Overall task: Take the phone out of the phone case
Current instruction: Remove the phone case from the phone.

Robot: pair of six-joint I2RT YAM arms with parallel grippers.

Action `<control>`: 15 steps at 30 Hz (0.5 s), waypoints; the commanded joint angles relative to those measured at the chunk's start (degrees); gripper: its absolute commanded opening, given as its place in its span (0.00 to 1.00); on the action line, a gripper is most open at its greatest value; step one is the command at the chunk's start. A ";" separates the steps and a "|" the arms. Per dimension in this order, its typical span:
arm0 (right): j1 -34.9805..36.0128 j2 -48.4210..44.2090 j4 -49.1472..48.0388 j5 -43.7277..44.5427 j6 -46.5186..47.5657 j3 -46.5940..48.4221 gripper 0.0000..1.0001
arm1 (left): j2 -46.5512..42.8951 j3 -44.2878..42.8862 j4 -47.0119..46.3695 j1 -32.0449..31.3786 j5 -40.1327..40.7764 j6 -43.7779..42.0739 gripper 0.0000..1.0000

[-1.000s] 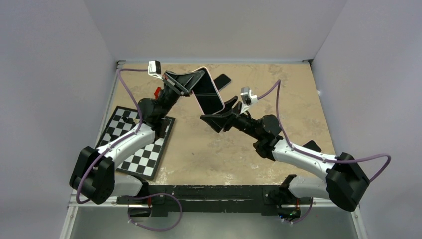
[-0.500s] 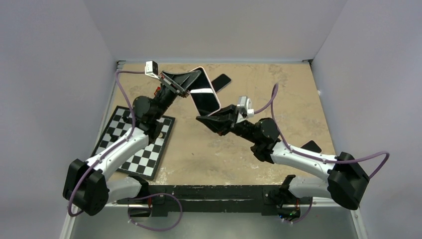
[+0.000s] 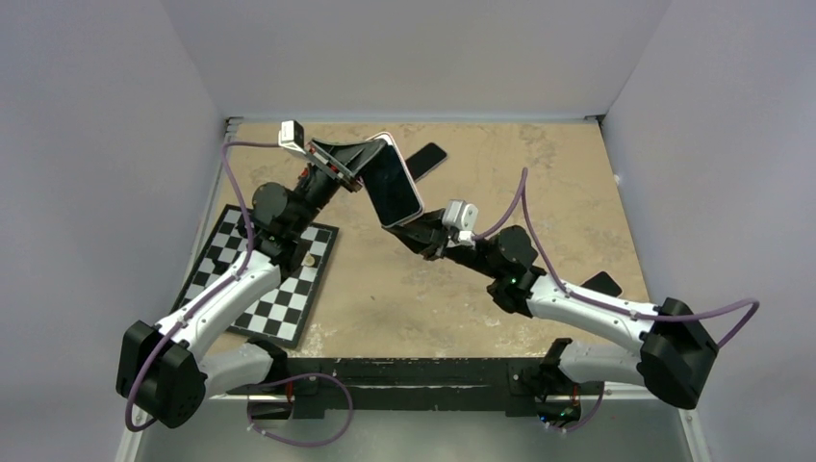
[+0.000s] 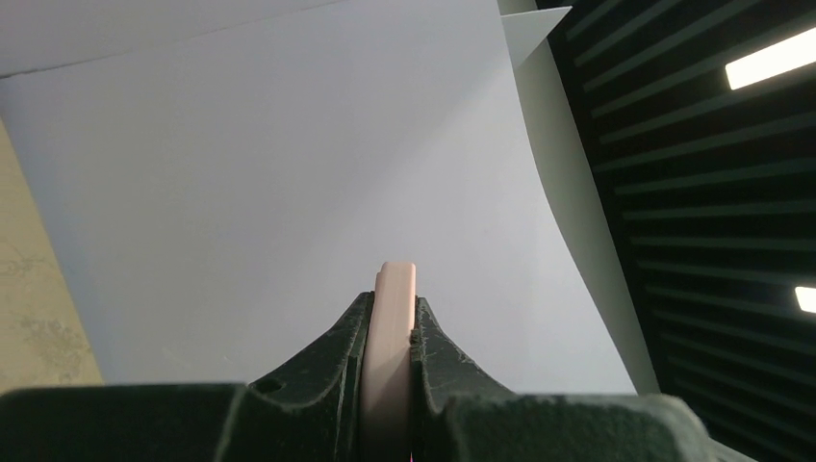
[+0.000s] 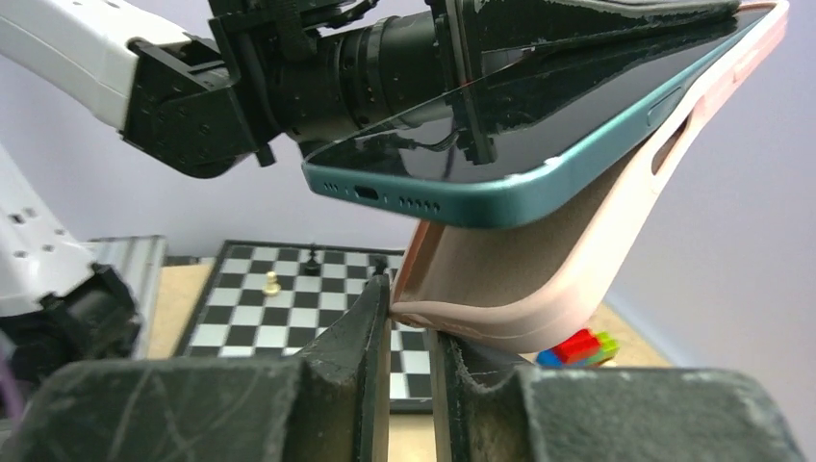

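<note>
The phone point(image 3: 393, 188), dark screen up with a teal frame point(image 5: 433, 197), is held in the air over the back of the table. My left gripper point(image 3: 364, 159) is shut across its upper end, clamping phone and pink phone case point(image 4: 396, 274) together. In the right wrist view the case point(image 5: 539, 279) is bent down and away from the phone's bottom edge. My right gripper point(image 5: 409, 300) is shut on that peeled lower corner of the case, with only a narrow slit between its fingers. From above, the right gripper point(image 3: 416, 229) sits just below the phone.
A second dark phone point(image 3: 428, 157) lies on the table behind the held one. A chessboard point(image 3: 269, 279) with a few pieces lies at the left. Coloured bricks point(image 5: 577, 346) sit near it. A small dark object point(image 3: 604, 282) lies at the right. Walls enclose three sides.
My right gripper stayed at the phone's lower end and closed on the case corner. The left arm tilted the phone slightly; its grip is unchanged.
</note>
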State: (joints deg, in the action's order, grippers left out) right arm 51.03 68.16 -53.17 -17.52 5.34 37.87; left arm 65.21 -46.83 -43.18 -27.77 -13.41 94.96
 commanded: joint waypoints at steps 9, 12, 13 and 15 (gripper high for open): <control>-2.98 -14.68 27.85 4.69 -17.41 -2.78 0.83 | -1.89 -0.10 -3.99 0.62 -7.56 -11.14 0.00; -4.67 -16.96 37.67 3.46 -23.33 0.11 0.86 | -0.92 -0.09 -4.49 1.29 -8.45 -13.74 0.00; -6.08 -16.99 40.68 0.46 -25.15 1.38 0.85 | -0.62 -0.16 -4.35 1.39 -8.74 -14.53 0.00; -9.41 -16.44 41.37 -9.07 -29.30 3.03 0.79 | -0.08 -0.10 -4.09 1.55 -9.30 -16.09 0.00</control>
State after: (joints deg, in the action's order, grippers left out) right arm 46.17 51.62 -21.50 -16.80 -13.50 36.27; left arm 65.01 -46.26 -42.37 -26.89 -21.21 83.20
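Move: The pink case, its phone popped out at the near end, has its middle about 6 cm ahead of my right hand, 5 cm above it and neither left nor right; my right fingers pinch its near corner. From my left hand, gripping the far end, that middle is some 5 cm back, 1 cm right and 5 cm lower. Well below my right hand, the chessboard centres 35 cm left and 4 cm ahead, the black phone 38 cm ahead and 7 cm right. I open my right fingers wide and let go of the near corner of the case, drawing that hand about 5 cm right and nearly as far down, a little back too, while it rolls some 30 degrees with its forward side dipping. My left hand keeps its pinch on the far end, sinking about 2 cm, easing slightly back and right, and rolling roughly 15 degrees. ##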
